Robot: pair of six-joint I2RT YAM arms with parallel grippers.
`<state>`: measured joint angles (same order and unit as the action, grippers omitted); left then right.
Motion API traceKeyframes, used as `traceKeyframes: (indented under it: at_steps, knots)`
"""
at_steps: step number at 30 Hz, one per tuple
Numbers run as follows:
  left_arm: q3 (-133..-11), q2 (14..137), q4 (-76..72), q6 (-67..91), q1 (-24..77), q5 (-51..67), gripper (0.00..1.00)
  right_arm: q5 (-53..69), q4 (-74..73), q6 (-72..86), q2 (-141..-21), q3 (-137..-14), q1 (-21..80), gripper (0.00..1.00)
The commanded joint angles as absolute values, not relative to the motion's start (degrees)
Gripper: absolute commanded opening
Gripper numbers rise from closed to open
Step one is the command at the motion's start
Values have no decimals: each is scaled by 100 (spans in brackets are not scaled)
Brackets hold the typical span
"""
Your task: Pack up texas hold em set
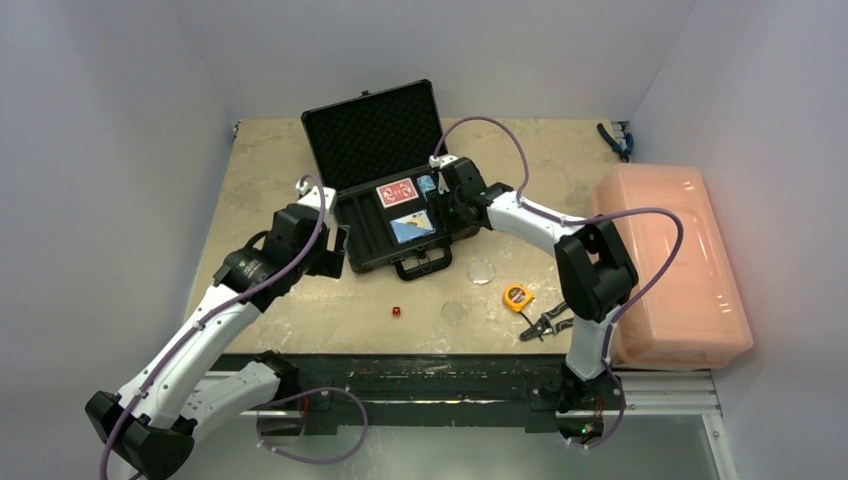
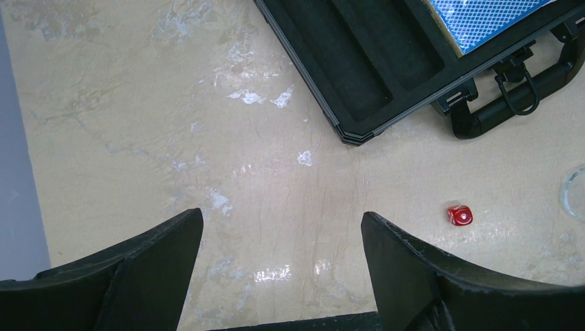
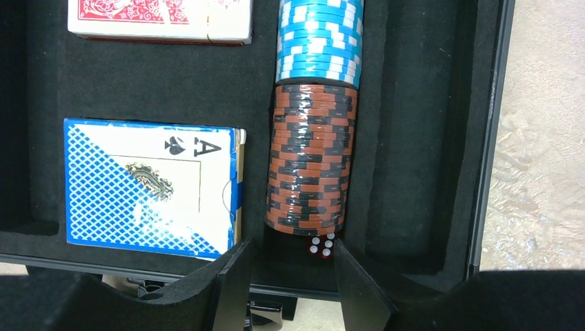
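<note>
The black briefcase [image 1: 370, 120] lies open at mid-table, foam lid up. Its base holds a red card deck [image 3: 159, 21], a blue deck [image 3: 148, 186], and a slot with light-blue chips [image 3: 319, 38] above red-and-black chips [image 3: 310, 158]. A red die [image 3: 321, 246] lies in that slot against the chip stack, beside the right finger. My right gripper [image 3: 293, 265] hangs open over the slot's near end, holding nothing. My left gripper [image 2: 283, 221] is open over bare table left of the case's corner [image 2: 359, 131]. Another red die [image 2: 459, 215] sits on the table to its right.
Two clear discs [image 1: 482, 270] [image 1: 455, 313] lie in front of the case. An orange-yellow tape measure [image 1: 516, 297] and black-handled pliers [image 1: 545, 325] rest near the right arm's base. A pink lidded bin [image 1: 670, 265] fills the right side; blue-handled pliers [image 1: 615, 140] lie at the far right corner.
</note>
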<state>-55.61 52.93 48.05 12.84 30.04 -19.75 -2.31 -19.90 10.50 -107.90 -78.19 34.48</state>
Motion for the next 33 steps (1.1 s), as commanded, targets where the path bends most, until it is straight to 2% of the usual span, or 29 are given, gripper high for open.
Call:
traceKeyframes:
  at_steps: [1, 8, 21, 28, 33]
  knots:
    - [-5768, 5292, 4728, 1231, 2988, -2004, 85, -347, -2306, 1134, -10390, -8050, 3485, 52]
    - [-5767, 5278, 4733, 1231, 2988, -2004, 85, -452, -2416, 1197, -10069, -8044, 3489, 49]
    - [-5757, 5203, 4744, 1239, 2985, -1995, 85, -236, -2243, 1321, -10286, -8024, 3483, 10]
    - [-5759, 5195, 4740, 1240, 2986, -1995, 85, -144, -2166, 1362, -10587, -8107, 3482, 0]
    - [-5761, 5203, 4745, 1238, 2988, -1995, 85, -99, -2064, 1396, -10758, -8104, 3485, 0]
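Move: The red die lies in the near end of the case's chip slot, about 1 cm ahead of my right hand's point, 1 cm to its right and 1 cm below, just by the right fingertip. From that hand, the brown chips are centred roughly 5 cm ahead and 1 cm left, and the blue card deck 2 cm ahead and 7 cm left. From my idle left hand the die is some 20 cm right, 4 cm ahead and 12 cm lower. I raise my half-open right hand about 4 cm straight out of the slot's near end, easing roughly 1 cm back and at first as much to the right. I shut the fingers fully as it tops out and comes back down the same 4 cm, so the closed tips end beside the die, on its card-deck side, with no touch to be seen. ##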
